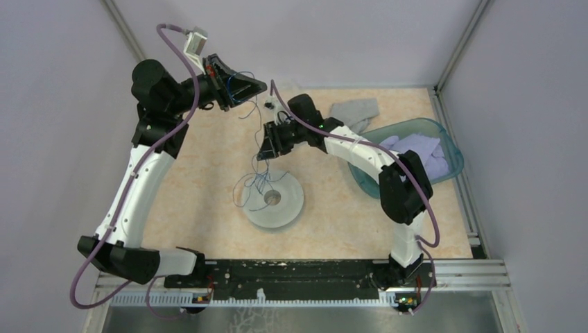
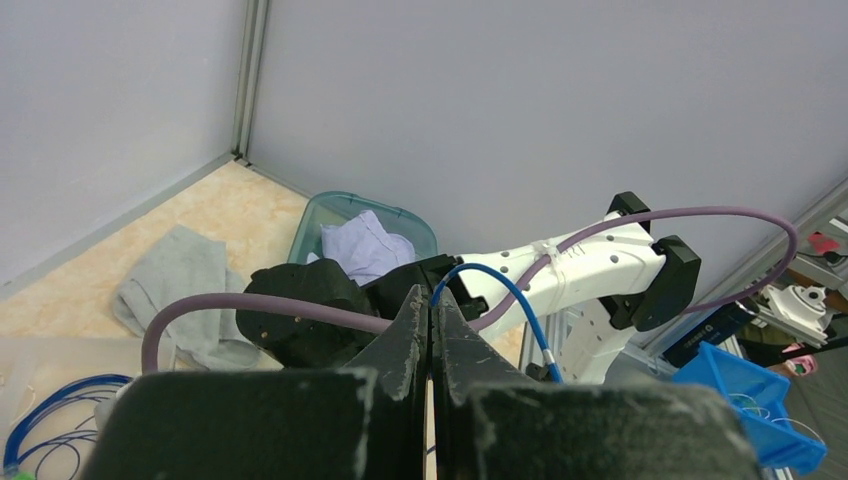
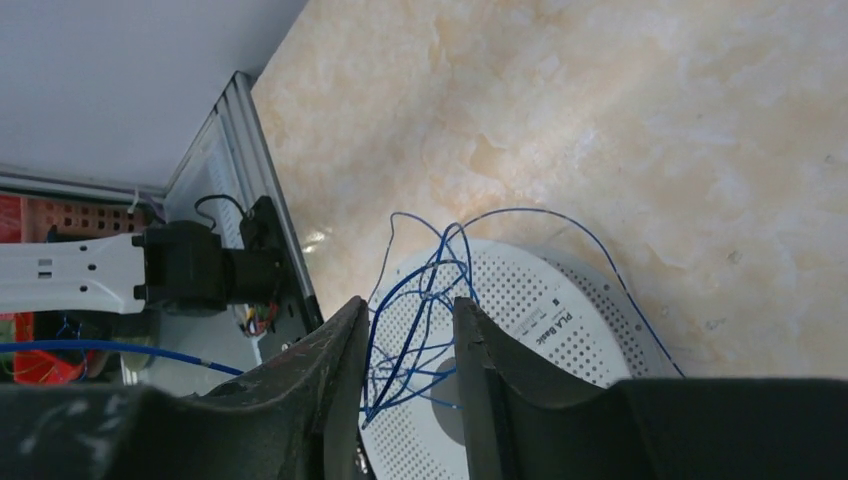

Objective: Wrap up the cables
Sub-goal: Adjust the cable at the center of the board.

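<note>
The cable is a very thin dark blue wire, tangled in loose loops over the pale grey perforated spool lying flat mid-table. My right gripper hangs just above the spool. In the right wrist view it is open, with cable strands running up through the gap, unclamped. My left gripper is raised at the back of the table, higher than the right one. Its jaws are shut on the cable, which arcs out of the tips; more loops hang below.
A teal bin holding a lilac cloth sits at the right side, also seen in the left wrist view. A grey cloth lies at the back right. Purple arm cords swing near both arms. Enclosure walls stand close behind and at both sides.
</note>
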You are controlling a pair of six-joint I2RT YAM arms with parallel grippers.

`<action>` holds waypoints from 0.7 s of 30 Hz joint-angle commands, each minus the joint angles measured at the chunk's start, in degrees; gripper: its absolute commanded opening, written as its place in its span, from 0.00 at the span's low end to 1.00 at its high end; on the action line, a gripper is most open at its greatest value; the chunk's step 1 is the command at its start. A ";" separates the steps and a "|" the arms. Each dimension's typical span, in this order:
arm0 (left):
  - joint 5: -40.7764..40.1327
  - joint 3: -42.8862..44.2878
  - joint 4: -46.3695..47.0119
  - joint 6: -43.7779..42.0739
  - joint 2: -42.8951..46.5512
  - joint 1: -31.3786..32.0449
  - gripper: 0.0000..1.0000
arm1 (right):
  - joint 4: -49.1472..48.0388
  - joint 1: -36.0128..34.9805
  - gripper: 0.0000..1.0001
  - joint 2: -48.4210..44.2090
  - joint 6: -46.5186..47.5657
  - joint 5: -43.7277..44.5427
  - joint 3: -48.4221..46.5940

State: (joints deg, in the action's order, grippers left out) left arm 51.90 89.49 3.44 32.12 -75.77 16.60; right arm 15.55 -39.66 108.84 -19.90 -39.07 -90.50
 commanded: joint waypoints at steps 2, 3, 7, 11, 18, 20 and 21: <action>-0.42 0.89 -0.24 -2.33 1.50 -0.25 0.00 | 3.90 -0.22 0.23 -0.61 5.17 1.56 -4.91; -0.79 0.74 -0.85 -3.06 1.69 -0.25 0.00 | 4.44 0.07 0.17 -0.88 5.51 2.09 -5.66; -3.65 1.62 -5.78 -9.45 3.17 -0.56 0.00 | 5.46 4.82 0.02 -4.37 5.96 4.68 -8.08; -11.16 4.79 -14.62 -20.07 4.70 -1.84 0.00 | 7.68 14.22 0.00 -10.90 8.34 8.46 -9.16; -33.24 6.92 -23.80 -42.58 6.65 -2.82 0.00 | 10.27 27.54 0.00 -25.71 17.50 21.65 -7.55; -40.02 5.04 -23.96 -49.31 7.13 -3.17 0.00 | 10.36 30.32 0.00 -28.67 19.62 24.36 -7.31; -43.31 3.57 -23.58 -52.33 7.30 -3.48 0.00 | 10.35 31.24 0.00 -30.03 20.57 25.53 -7.37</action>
State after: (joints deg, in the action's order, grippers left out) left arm 25.54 95.04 -16.51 -2.87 -69.14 14.17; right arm 26.41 -10.24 86.54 -5.76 -20.47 -95.68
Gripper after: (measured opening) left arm 0.007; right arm 0.013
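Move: The cable hangs from the shut left fingers in a loose tangle, and its strands already cross between the half-open right fingers, practically at the right hand point; that spot is about 30 cm below the left hand, some 3 cm back and 3 cm to its left. From the right hand, the board's middle is about 7 cm back, 2 cm right and 17 cm below. At the same depth, the clear box is about 17 cm ahead and 10 cm right, the grey towel 23 cm ahead and 29 cm right. The right fingers finish closing on the hanging strands almost in place, then sweep the pinched cable to the right by about 27 cm, rising and reaching forward away from the board towards the space above the grey towel, while the wrist turns clockwise and its fingers tip up. Once the right hand is under way, the left hand keeps its pinch and draws the other way, some 9 cm left and a little forward, turning counter-clockwise as its fingertips lift. ##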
